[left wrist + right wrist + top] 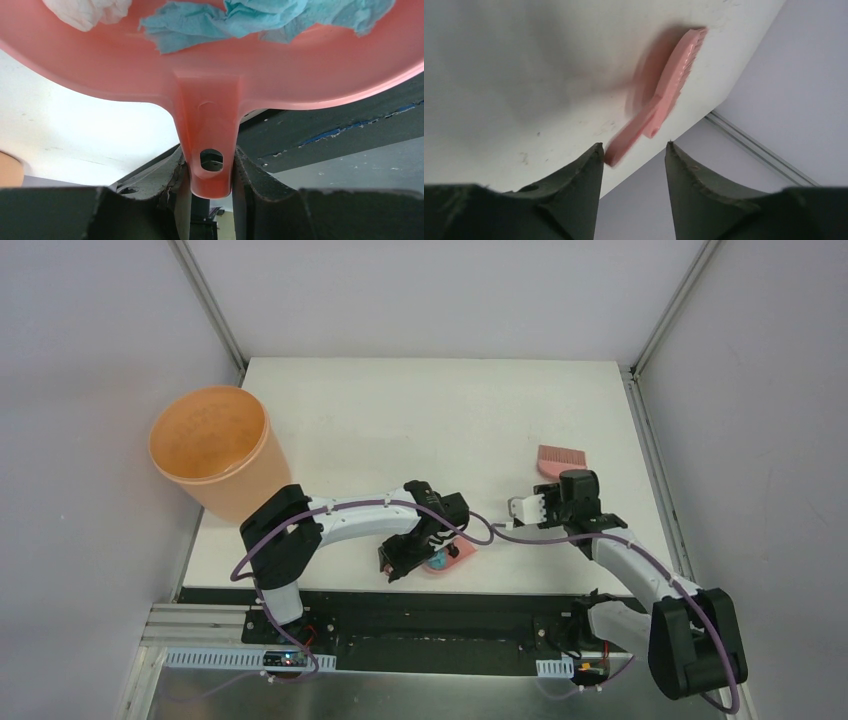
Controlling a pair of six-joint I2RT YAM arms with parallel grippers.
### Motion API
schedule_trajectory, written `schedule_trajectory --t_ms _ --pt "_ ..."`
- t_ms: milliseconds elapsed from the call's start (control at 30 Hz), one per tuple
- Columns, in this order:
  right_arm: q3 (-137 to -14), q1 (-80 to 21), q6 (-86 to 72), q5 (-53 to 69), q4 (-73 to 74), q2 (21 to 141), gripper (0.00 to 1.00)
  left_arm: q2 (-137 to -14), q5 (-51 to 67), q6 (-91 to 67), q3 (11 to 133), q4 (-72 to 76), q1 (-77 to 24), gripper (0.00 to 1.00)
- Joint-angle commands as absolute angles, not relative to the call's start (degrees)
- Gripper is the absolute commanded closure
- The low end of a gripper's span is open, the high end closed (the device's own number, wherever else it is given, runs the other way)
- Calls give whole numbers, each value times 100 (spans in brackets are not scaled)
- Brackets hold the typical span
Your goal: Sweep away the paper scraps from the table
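My left gripper [210, 165] is shut on the handle of the pink dustpan [200, 65], held just above the table [400, 410] near its front edge. Teal paper scraps [260, 17] and a white one [85, 12] lie in the pan. From above, the pan [455, 558] shows beside the left gripper [420, 552], with a teal scrap [440, 563] in it. My right gripper [634, 150] is open with nothing between its fingers. The pink hand brush [664, 95] lies blurred on the table just beyond it, its handle end close to the left fingertip. The brush [560, 457] sits by the table's right edge, ahead of the right gripper [566, 480].
A big orange bucket [212, 445] stands at the table's left edge, behind the left arm. Metal frame posts rise at the far corners, and grey walls enclose the table on three sides.
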State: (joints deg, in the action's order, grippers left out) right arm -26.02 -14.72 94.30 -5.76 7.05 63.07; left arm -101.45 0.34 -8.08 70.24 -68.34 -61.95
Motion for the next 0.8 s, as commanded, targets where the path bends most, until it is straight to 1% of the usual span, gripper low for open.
schedule_trajectory --t_ms 0,200,233,400,467,600,667,733,767 --pt "-2853 -1441 9137 -305 2087 5814 47 -10071 -9 -800 7059 -6623 -6232 100" --pt "-3218 -1234 8795 -60 2841 5595 44 -10023 -9 -796 7122 -6538 -6239 100" --pt "-3244 -1178 8752 137 2915 5591 44 -9987 -9 -792 7102 -6500 -6233 100" --pt "-3411 -990 8099 346 3071 5694 43 -9997 105 -767 7147 -6523 -6236 100" --pt "-3666 -915 7295 542 3164 5750 42 -10002 122 -784 7138 -6486 -6232 100" --pt "-4992 -881 4428 1318 3811 5895 40 -9864 90 -847 7002 -6306 -6236 100" --pt "-5385 -820 3290 1662 4004 5883 40 -9812 44 -862 6967 -6287 -6235 100" --pt "-5410 -756 2285 1980 3904 5721 26 -9788 27 -860 6987 -6331 -6233 100" --pt "-5325 -732 1811 2028 3668 5628 12 -9783 -44 -844 7010 -6348 -6234 100"
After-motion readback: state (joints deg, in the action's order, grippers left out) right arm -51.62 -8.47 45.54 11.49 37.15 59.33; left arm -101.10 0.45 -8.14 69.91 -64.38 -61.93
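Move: The brush it has just let go lies in front of the right hand, bristles outward. Its middle is about 7 cm ahead, 1 cm to the right and 4 cm below, with the handle end nearly under the fingertips. The dustpan is some 15 cm back and 27 cm left of that hand, and the teal scrap in it about 15 cm back and 26 cm left. From the left hand the brush is roughly 28 cm ahead and 39 cm right. Already loosened, the right fingers come clear of the brush handle, drawing back about 5 cm and spreading wider. The hand then climbs some 9 cm over the handle, swinging left and slightly forward as it rolls strongly, left side up, and turns clockwise. The left hand keeps its grip on the dustpan handle. ##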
